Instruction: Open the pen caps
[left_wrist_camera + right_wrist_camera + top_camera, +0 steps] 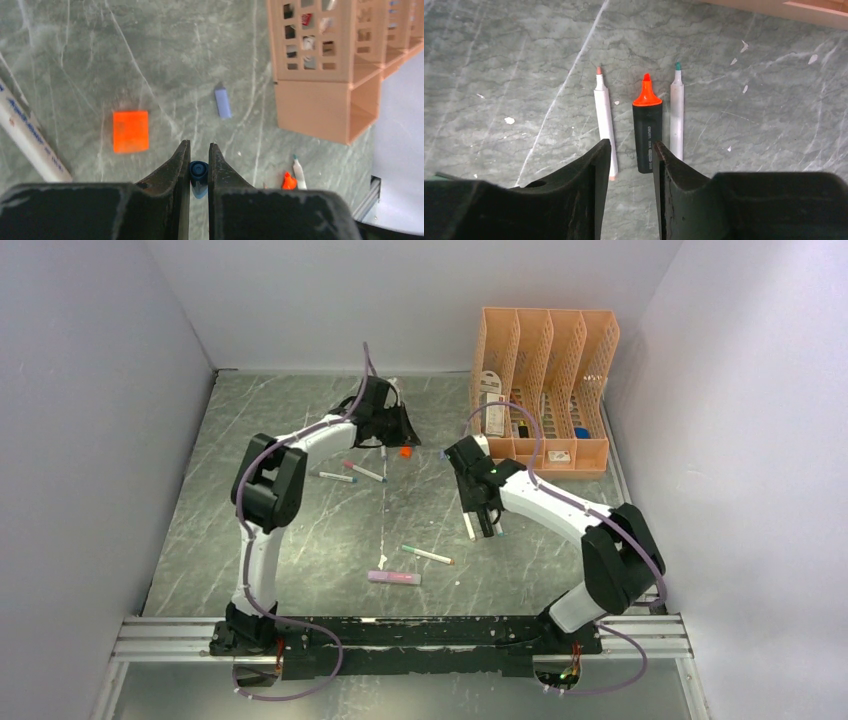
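Observation:
My left gripper is shut on a small blue pen cap, seen end-on between the fingertips. It hangs over the far middle of the table. An orange cap and a lilac cap lie on the table ahead of it. My right gripper stands open with nothing between its fingers. Just beyond its tips lie three uncapped pens side by side. They are a white pen with a salmon tip, a stubby black one with an orange tip, and a white one with a teal tip.
A peach mesh file organiser stands at the back right, close to the lilac cap. Two white pens lie left of centre. A green-ended pen and a pink pen lie near the front. Grey walls close in three sides.

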Action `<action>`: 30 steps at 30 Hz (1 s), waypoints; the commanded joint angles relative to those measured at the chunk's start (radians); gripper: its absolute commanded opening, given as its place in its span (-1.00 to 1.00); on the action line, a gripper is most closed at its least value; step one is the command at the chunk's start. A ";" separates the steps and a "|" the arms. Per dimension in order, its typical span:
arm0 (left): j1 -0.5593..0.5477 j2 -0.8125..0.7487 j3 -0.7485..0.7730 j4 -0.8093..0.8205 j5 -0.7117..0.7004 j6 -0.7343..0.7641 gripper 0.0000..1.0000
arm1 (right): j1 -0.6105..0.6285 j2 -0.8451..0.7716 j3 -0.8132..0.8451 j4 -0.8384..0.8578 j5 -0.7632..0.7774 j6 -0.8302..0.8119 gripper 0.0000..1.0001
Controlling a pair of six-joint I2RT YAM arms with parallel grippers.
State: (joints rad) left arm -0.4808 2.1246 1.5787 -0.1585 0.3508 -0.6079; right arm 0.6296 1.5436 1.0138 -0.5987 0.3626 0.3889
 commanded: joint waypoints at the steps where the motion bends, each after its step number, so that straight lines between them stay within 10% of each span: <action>1: -0.010 0.097 0.115 -0.076 -0.068 0.043 -0.62 | -0.003 -0.055 -0.001 -0.023 -0.008 0.019 -0.26; 18: -0.013 0.161 0.171 -0.069 -0.046 0.063 0.08 | -0.003 -0.088 -0.073 0.024 -0.097 0.016 -0.26; 30: 0.001 -0.263 -0.030 -0.029 0.047 0.051 0.98 | 0.071 -0.120 -0.157 0.195 -0.400 -0.050 -0.18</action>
State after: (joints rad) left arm -0.4877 2.0583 1.6253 -0.2272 0.3439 -0.5606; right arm 0.6971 1.4479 0.8978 -0.4923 0.1055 0.3607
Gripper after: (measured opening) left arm 0.884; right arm 0.392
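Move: The left hand holds the blue cap; its bare landing spot lies about 6 cm below, 2 ahead, 1 right. At that height the orange cap sits 2 cm ahead and 2 left, the lavender cap 2 ahead and 5 right. From the right hand, the green-capped pen lies some 9 cm back, 9 left, 4 below; just as low, the orange-tipped white pen is 1 back, straight under, the black highlighter 1 back, 3 right. Left lowers the blue cap 5.5 cm, opens wide, rises; right swings 6 cm left-back towards the green-capped pen. ##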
